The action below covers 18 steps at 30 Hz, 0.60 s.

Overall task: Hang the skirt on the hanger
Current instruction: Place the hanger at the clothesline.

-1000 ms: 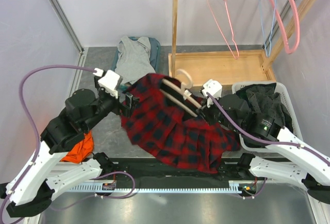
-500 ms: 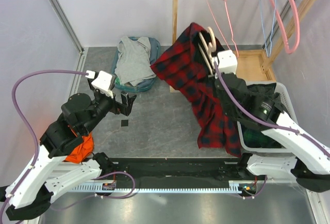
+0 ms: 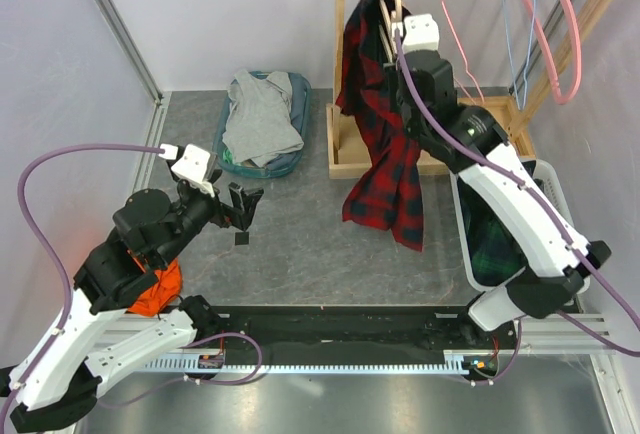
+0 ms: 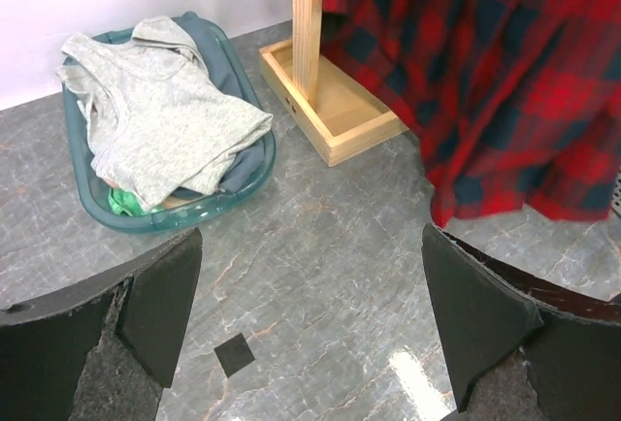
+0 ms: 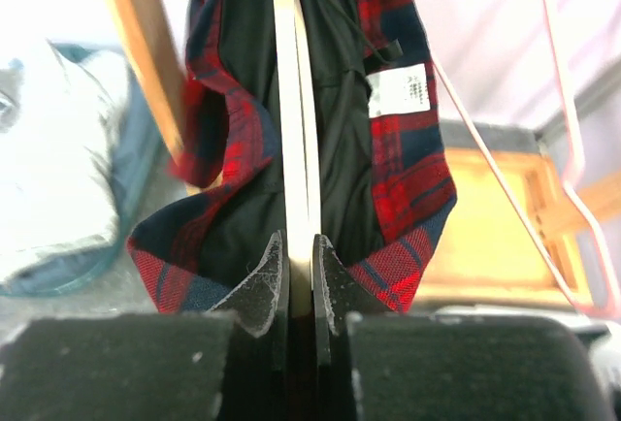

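The red and navy plaid skirt (image 3: 385, 169) hangs from a pale wooden hanger (image 3: 388, 16), high at the back by the rack's upright post (image 3: 340, 54). My right gripper (image 3: 398, 52) is shut on the hanger. In the right wrist view the hanger's bar (image 5: 294, 101) is pinched at my right gripper (image 5: 300, 256), with the skirt's (image 5: 403, 188) black lining draped on both sides. My left gripper (image 3: 243, 209) hovers open and empty over the grey floor. The left wrist view shows my left gripper (image 4: 310, 343) open, with the skirt's hem (image 4: 505, 101) hanging at the upper right.
A teal basket (image 3: 297, 149) with a grey shirt sits at the back left. The wooden rack's base tray (image 3: 440, 134) lies behind the skirt. Pink and blue wire hangers (image 3: 440, 44) and a thick pink one (image 3: 560, 34) hang from the rod. A white basket (image 3: 462, 244) of dark clothes stands right. An orange cloth (image 3: 155, 289) lies left.
My right arm has swung the hanger and skirt from low over the middle up and back to the rack. The left gripper, beside the skirt a second ago, now stands clear of it.
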Tool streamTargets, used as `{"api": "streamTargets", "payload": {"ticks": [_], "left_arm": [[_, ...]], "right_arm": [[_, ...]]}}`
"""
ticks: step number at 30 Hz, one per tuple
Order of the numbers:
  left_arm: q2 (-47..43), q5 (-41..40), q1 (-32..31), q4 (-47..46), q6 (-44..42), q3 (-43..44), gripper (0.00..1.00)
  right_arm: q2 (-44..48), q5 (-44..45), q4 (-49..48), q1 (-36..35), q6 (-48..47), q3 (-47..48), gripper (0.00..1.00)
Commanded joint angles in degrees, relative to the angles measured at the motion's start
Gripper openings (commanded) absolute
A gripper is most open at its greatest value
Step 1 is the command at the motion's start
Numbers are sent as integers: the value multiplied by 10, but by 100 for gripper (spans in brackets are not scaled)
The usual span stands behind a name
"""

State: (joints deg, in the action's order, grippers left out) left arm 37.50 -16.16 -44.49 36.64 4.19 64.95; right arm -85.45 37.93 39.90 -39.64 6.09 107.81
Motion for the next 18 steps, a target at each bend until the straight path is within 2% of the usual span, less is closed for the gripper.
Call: {"api": "streamTargets", "payload": {"ticks": [1, 6, 18], "left_arm": [[-3, 9, -2, -19, 24, -4, 100], [-6, 8, -2, -19, 31, -10, 99], [-6, 10, -2, -18, 43, -15, 99]], "right_arm": [[-34, -72, -104, 15, -31, 124, 0], [-93, -113, -110, 43, -34, 194, 0], [-189, -205, -147, 95, -16, 249, 0]]}}
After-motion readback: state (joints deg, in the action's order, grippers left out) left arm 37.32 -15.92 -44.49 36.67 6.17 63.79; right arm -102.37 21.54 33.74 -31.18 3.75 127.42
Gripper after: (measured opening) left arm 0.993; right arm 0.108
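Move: Straight ahead of the right hand, which already holds the hanger by its near end with the skirt on it, the clothesline rail runs crosswise roughly 17 cm out, a couple of cm left at the hooking place, and 10 cm higher. The rack's left post stands 17 cm ahead and about 11 cm left; the pink hanger hangs some 15 cm ahead and 11 cm right. From the left hand the hooking place is some 33 cm ahead, 29 cm right and 15 cm higher. Carrying the hanger and skirt onward to the rail, the right hand goes about 9 cm forward between the left post and the pink hanger, climbing some 4 cm and easing about 3 cm left over the first half, then running nearly level. Its fingers keep their pinch on the hanger's near end while the wrist turns slightly counter-clockwise and tips up, under 10 degrees each. ##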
